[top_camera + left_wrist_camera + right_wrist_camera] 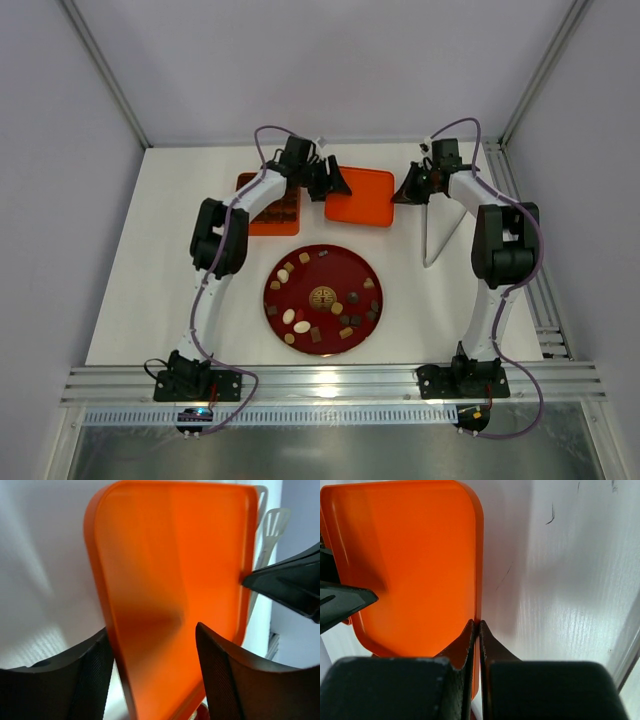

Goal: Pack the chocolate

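Observation:
The chocolate [300, 318] lies as several small brown, tan and cream pieces on a round red plate [322, 249] in the middle of the table. An orange lid [362, 196] [170, 555] [410, 555] sits behind the plate. My right gripper [408, 190] [479, 624] is shut on the lid's right rim. My left gripper [338, 183] [150, 632] straddles the lid's left edge with its jaws apart. The orange box [283, 214] lies left of the lid, partly hidden under my left arm.
A V-shaped pair of metal tongs lies right of the plate, below my right gripper. White slotted shapes [270, 525] show past the lid's far edge. Metal rails [545, 300] run along the table's right side, and grey walls close in the back and sides.

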Available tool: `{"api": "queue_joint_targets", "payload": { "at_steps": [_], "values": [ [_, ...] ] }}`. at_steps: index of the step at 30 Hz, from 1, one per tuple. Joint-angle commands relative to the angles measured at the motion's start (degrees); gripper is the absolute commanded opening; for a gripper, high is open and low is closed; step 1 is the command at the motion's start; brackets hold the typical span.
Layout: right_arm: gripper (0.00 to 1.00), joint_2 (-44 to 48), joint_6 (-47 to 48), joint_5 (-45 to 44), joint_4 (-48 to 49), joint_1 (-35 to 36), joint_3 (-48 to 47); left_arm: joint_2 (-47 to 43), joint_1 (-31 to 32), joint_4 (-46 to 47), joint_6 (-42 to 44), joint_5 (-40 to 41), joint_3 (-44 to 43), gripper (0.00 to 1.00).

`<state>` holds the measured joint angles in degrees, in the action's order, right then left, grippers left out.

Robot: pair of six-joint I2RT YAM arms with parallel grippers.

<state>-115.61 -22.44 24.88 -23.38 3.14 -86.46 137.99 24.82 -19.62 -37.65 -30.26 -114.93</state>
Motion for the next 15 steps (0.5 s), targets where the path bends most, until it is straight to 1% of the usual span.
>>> {"api": "queue_joint_targets", "payload": {
  "at_steps": [1, 5, 7, 9, 10, 13, 15],
  "values": [
    [0.04, 4.8, -2.0, 3.3, 3.8, 0.1, 0.6, -5.0, -0.1, 5.1, -3.7, -4.4, 0.6, 0.57],
    [0.04, 6.4, -2.5, 3.3, 4.3, 0.9, 1.4, -7.5, -0.1, 6.3, -5.3, -5.3, 2.1, 0.48],
    [0.04, 7.3, -2.5, 3.2, 4.1, 1.6, 1.5, -8.3, -0.1, 6.3, -5.9, -5.5, 2.9, 0.38],
    [0.04, 7.9, -2.5, 2.5, 4.0, 2.4, 1.7, -9.3, -0.1, 6.3, -6.6, -6.4, 3.7, 0.32],
    [0.04, 8.7, -2.4, 2.4, 3.9, 2.7, 1.8, -9.6, -0.1, 6.3, -6.8, -6.5, 4.1, 0.18],
    [0.04, 9.8, -2.2, 1.5, 3.6, 3.8, 2.5, -11.5, -0.1, 6.3, -7.7, -7.3, 5.7, 0.0],
    [0.06, 11.3, -1.6, -0.4, 2.6, 4.8, 3.1, -13.5, -0.1, 6.3, -8.2, -7.7, 6.9, 0.0]
  ]
}}
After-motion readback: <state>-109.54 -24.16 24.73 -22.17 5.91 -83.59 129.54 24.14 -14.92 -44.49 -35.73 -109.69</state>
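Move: The orange lid is held between the hands: its middle lies about 6 cm to the right of the left hand and 2 cm back, roughly level in height, and its left edge already sits between the half-open fingers. From the right hand, shut tips at the lid's right edge, the middle is some 8 cm left, straight across and level. The chocolate box lies about 16 cm left and 4 cm back of the left hand, the tongs 10 cm right and 8 cm back of the right, all some 5 cm lower. The left fingers close from either side onto the lid's left edge and pinch it while that hand rises about 7 cm, faster towards the end, drawing back a little and rolling some 10 degrees so that its left side drops. The right hand, fingers still shut and tips beside the lid's right edge, follows up about 3.5 cm, moving slightly left towards the left hand and a little back; whether it still bears on the lid at the end can't be seen. ##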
